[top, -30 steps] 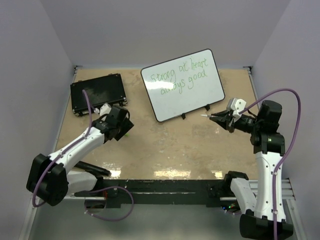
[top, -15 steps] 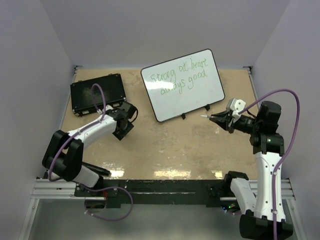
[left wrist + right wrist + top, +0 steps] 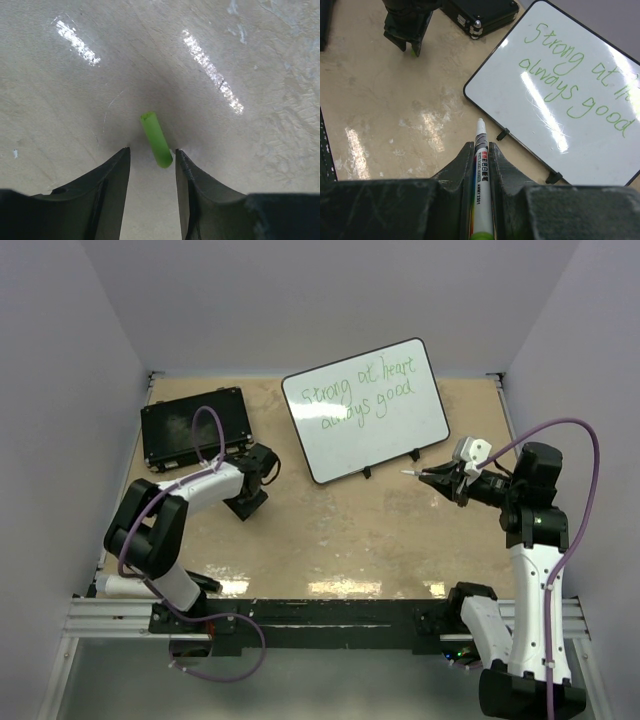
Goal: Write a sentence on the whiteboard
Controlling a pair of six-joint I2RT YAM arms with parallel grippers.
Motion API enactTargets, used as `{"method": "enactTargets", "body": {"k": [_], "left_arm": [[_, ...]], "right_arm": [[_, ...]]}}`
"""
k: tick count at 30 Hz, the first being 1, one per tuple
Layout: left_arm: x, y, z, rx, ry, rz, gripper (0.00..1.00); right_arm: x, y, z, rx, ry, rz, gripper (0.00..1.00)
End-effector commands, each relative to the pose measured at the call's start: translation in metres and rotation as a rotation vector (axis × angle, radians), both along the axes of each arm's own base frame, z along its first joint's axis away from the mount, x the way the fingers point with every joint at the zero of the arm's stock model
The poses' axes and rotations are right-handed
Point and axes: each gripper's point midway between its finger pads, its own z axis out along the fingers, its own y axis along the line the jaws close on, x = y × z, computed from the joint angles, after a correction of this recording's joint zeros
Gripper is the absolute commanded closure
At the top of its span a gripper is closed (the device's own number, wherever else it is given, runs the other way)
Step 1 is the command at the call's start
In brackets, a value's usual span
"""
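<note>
The whiteboard (image 3: 402, 436) stands tilted on its black feet at the back of the table, and the sentence (image 3: 358, 392) runs across it in two green lines; both also show in the right wrist view, whiteboard (image 3: 520, 107) and sentence (image 3: 570, 82). My right gripper (image 3: 432, 476) hovers off the board's lower right corner, shut (image 3: 481, 146) on a white marker (image 3: 482, 170) whose bare tip points at the board. My left gripper (image 3: 247, 508) is low over the table, open (image 3: 152, 151), its fingertips either side of the near end of a small green cap (image 3: 155, 137) lying flat.
A flat black case (image 3: 193, 427) lies at the back left, just beyond the left gripper, and its corner shows in the right wrist view (image 3: 480, 12). White walls close in three sides. The arms' bases and rail run along the near edge.
The left arm has lowered its gripper toward the table at a spot near the case's corner. The right arm and marker have not moved.
</note>
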Motion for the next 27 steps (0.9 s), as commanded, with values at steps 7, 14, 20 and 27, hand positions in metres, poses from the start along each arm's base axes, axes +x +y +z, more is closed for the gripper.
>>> {"method": "enactTargets", "body": {"k": [7, 14, 20, 27], "left_arm": [[0.003, 0.013, -0.012, 0.032, 0.048, 0.052, 0.71], [0.017, -0.008, 0.016, -0.04, -0.072, -0.237, 1.0], [0.008, -0.1, 0.124, -0.307, -0.645, -1.089, 1.0], [-0.081, -0.194, 0.164, -0.143, -1.041, -1.838, 1.0]], "right_arm": [[0.0, -0.001, 0.002, -0.007, -0.02, -0.004, 1.0], [0.001, -0.001, -0.001, -0.01, -0.012, -0.003, 1.0], [-0.002, 0.003, -0.016, -0.018, 0.04, 0.07, 1.0], [-0.021, 0.025, -0.036, -0.045, 0.163, 0.305, 1.0]]}}
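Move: The green cap lies on the table practically between the open left fingers, about 1 cm to the left of the hand point and 1 cm below it. The whiteboard's near corner is some 18 cm right and 6 cm ahead of this hand, the black case about 20 cm ahead and 13 cm left. From the right hand, which holds the marker, the cap lies roughly 39 cm left, 6 cm ahead and 28 cm below. Settle the left gripper the last centimetre down and left and shut its fingers on the cap. Then lift it off the table, up and to the right about 15 cm each and a little back, while swinging the fingers clockwise from pointing down to pointing right and forward, towards the marker. Late on, lower the right hand a few centimetres, keeping its grip on the marker. ##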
